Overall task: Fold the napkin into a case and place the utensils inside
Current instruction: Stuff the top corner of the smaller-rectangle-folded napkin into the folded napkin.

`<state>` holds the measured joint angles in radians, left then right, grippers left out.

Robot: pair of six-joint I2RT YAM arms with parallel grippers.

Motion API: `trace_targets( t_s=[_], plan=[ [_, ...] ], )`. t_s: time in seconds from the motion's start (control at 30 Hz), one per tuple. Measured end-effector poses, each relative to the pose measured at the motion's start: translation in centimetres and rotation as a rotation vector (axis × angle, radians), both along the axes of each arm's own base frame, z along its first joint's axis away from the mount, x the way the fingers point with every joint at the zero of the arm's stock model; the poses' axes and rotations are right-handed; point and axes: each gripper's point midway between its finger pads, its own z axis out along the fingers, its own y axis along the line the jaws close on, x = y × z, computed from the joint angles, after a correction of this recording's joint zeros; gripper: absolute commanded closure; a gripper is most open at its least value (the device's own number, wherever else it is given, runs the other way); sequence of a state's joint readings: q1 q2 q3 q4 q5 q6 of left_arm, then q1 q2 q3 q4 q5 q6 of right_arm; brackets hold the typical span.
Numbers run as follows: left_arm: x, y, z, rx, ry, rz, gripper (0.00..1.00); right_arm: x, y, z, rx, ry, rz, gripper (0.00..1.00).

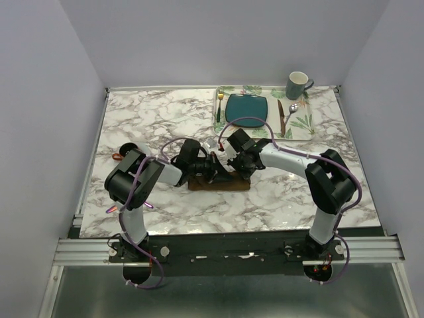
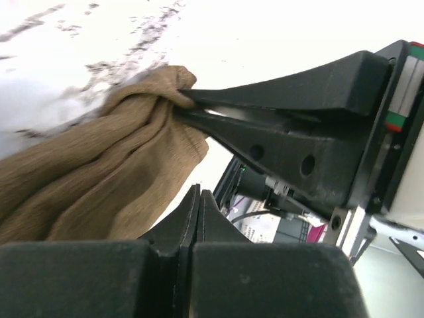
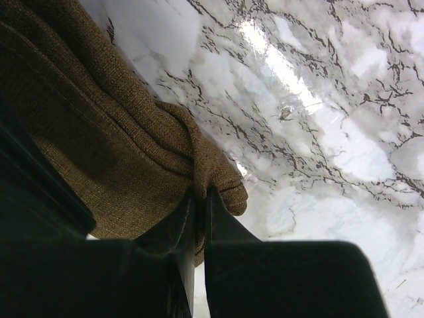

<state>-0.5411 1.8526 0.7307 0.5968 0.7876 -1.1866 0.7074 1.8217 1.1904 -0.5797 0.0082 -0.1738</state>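
The dark brown napkin (image 1: 218,183) lies bunched on the marble table, mostly under both grippers. My right gripper (image 3: 202,193) is shut on a gathered corner of the napkin (image 3: 119,132). The left wrist view shows the right gripper's fingers (image 2: 278,126) pinching the napkin (image 2: 99,179) at its bunched tip. My left gripper (image 2: 197,193) sits just beside the cloth, its jaws pressed together with no cloth visible between them. Small pink-orange shiny bits, likely the utensils (image 1: 111,209), peek out past the left arm; most of them is hidden.
At the back right a leaf-printed placemat (image 1: 301,122) holds a teal plate (image 1: 246,106), a gold fork (image 1: 219,106), a dark knife (image 1: 281,118) and a spoon (image 1: 292,109). A grey mug (image 1: 298,85) stands at its far corner.
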Motion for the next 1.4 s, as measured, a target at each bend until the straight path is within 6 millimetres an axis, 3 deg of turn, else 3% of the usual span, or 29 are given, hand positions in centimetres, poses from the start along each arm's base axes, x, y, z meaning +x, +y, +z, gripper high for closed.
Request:
trace_targets(
  t_s=[0.2, 0.33, 0.47, 0.57, 0.77, 0.97, 1.1, 1.13, 1.17, 1.27, 1.4],
  plan=[
    [-1.0, -2.0, -1.0, 0.008, 0.027, -0.007, 1.00, -0.1, 0.1, 0.0, 0.009, 0.006, -0.024, 0.92],
    [-0.6, -2.2, -2.7, 0.045, 0.050, 0.013, 1.00, -0.2, 0.2, 0.1, 0.015, 0.010, -0.030, 0.84],
    [-0.2, -1.7, -4.1, 0.071, 0.082, 0.037, 1.00, -0.5, 0.4, 0.2, 0.031, 0.026, -0.032, 0.66],
    [-0.1, -1.6, -4.2, 0.066, 0.084, 0.039, 1.00, -0.9, 0.3, 0.5, 0.033, 0.038, -0.037, 0.64],
    [0.1, -1.6, -4.2, 0.057, 0.087, 0.031, 1.00, -1.6, 0.0, 2.3, 0.053, 0.031, -0.034, 0.65],
    [0.5, -1.7, -4.1, 0.054, 0.080, 0.035, 1.00, -2.0, -0.1, 3.2, 0.070, 0.028, -0.030, 0.87],
    [0.6, -1.7, -4.1, 0.053, 0.077, 0.035, 1.00, -2.1, -0.2, 3.0, 0.067, 0.034, -0.025, 0.91],
    [0.6, -1.7, -4.1, 0.051, 0.075, 0.035, 1.00, -2.1, -0.2, 2.9, 0.065, 0.035, -0.024, 0.89],
    [0.6, -1.7, -4.0, 0.050, 0.072, 0.034, 1.00, -2.1, -0.2, 2.8, 0.064, 0.037, -0.024, 0.79],
    [0.4, -1.9, -4.0, 0.049, 0.071, 0.029, 1.00, -2.1, -0.3, 2.4, 0.052, 0.039, -0.022, 0.63],
    [0.4, -1.9, -4.0, 0.050, 0.070, 0.029, 1.00, -1.9, -0.4, 2.3, 0.045, 0.031, -0.025, 0.61]
  ],
)
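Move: At the right end of the folded napkin, the right hand already pinches the top corner between its fingers, right at its hand point. From the left hand, shut and empty, that corner lies some 6 cm right, 2 cm ahead and 5 cm below; the napkin's middle is about 5 cm to its left, level fore and aft and 5 cm below. The green plate stands roughly 22 cm straight ahead of the right hand, at about its height. Sinking about 4 cm and edging some 2 cm right, the left hand brings its shut fingertips down onto the napkin just left of the corner and stays there, seeming to press on the fold. The right hand first holds, then opens, lets go of the corner, and rises 2–3 cm while drawing back 2 cm; its fingers nearly shut, then open again above the napkin's end. ##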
